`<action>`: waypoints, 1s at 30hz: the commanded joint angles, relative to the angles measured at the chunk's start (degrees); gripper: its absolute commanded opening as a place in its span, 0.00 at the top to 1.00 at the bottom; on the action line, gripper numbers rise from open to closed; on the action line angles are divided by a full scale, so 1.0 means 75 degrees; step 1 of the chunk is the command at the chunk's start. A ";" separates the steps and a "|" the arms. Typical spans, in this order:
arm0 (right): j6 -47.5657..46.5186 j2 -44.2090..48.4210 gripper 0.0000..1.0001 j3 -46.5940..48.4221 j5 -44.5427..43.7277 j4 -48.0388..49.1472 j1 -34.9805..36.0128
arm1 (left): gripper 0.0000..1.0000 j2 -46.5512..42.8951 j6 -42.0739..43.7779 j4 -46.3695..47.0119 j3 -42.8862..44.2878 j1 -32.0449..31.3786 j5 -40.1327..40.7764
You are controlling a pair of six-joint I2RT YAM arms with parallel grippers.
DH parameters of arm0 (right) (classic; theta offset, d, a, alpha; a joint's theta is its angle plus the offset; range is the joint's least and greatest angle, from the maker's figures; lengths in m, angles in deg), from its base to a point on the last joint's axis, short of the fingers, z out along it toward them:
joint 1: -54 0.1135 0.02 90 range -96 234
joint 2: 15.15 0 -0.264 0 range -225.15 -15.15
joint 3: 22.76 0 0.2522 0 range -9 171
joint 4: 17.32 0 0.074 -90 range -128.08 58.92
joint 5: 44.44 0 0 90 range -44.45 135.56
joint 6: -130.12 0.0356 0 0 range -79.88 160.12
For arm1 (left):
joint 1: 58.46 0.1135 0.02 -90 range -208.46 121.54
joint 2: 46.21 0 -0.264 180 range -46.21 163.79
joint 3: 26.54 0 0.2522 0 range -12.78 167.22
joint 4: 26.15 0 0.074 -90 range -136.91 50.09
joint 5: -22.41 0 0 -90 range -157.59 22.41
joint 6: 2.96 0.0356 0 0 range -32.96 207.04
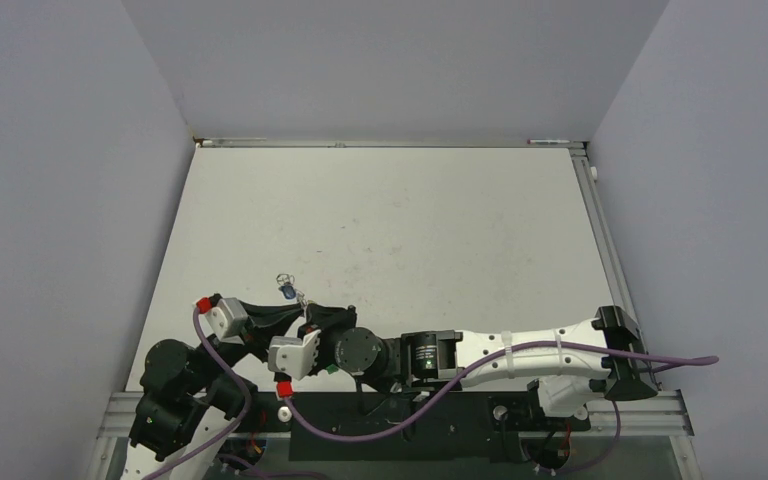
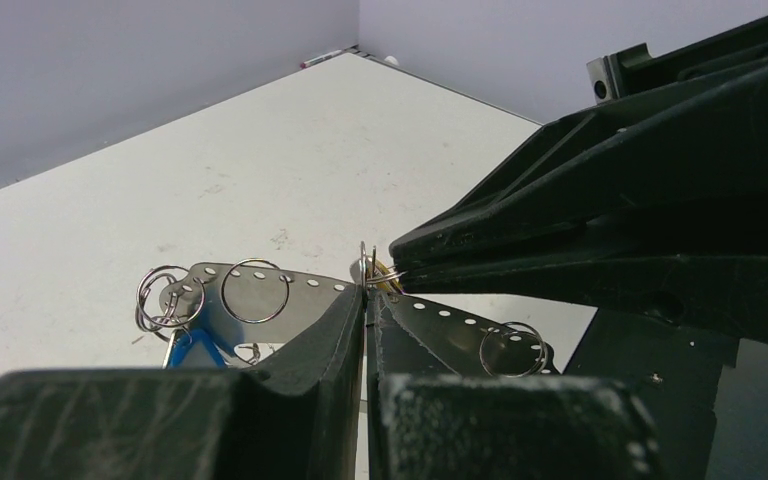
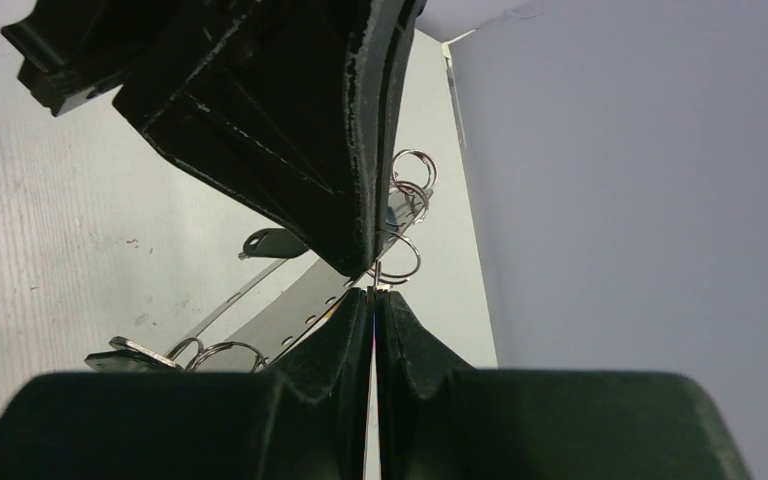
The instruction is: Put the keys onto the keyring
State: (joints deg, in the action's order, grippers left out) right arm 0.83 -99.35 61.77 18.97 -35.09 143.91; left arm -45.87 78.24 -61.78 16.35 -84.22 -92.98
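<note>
Both grippers meet tip to tip above the table's near left. My left gripper (image 1: 298,305) (image 2: 365,297) is shut on the keyring (image 2: 363,262), a thin wire standing up from its tips. My right gripper (image 1: 312,312) (image 3: 373,296) (image 2: 397,274) is shut on a small wire ring at the same spot, with a yellow-orange key head (image 2: 384,279) beside it. A blue key (image 1: 287,292) (image 2: 192,348) hangs with small rings (image 2: 165,297) on a perforated metal strip (image 2: 310,288). Two black keys (image 3: 273,242) (image 3: 120,356) show in the right wrist view.
The white table (image 1: 390,220) is walled by grey panels on three sides. A small green thing (image 1: 332,368) is fixed to the right gripper. Purple cables (image 1: 520,352) run along both arms.
</note>
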 commanded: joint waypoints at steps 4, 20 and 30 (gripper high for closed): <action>-0.0017 -0.0134 0.95 0.0407 -0.0132 -0.0060 0.0094 | 1.00 -0.0080 -0.0022 0.0549 0.0195 0.0048 -0.0049; 0.0373 0.0132 0.65 0.0229 -0.0225 -0.0056 0.0094 | 1.00 -0.0120 0.0001 0.0549 0.0195 0.0048 -0.0052; 0.0696 0.1093 0.61 -0.0170 0.0423 0.0161 0.0085 | 1.00 -0.0196 -0.0033 0.0581 0.0189 0.0048 -0.0021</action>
State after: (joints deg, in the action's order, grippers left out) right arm 3.78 -97.10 61.57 19.56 -36.29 144.10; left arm -45.87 78.29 -61.99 16.30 -84.17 -92.98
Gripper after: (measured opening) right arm 0.381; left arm 0.004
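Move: At the left hand's shut pads, practically 0 cm from them, sits the small split ring being worked. The right fingers nip its other side, with the ring's middle about 1 cm ahead and 1 cm left of the right hand. The perforated metal plate has its middle roughly 3 cm back, 1 cm right and 3 cm below the right hand. The blue key stands some 4 cm ahead, 3 cm left and 3 cm lower than that hand. Easing down barely half a centimetre with the ring still nipped, the right hand then spreads its fingers to over a third of their range and lets go. It next lifts about 1.5 cm while drawing off to its right and slightly back, tilting only a few degrees. The left hand stays put throughout, shut on the split ring. ##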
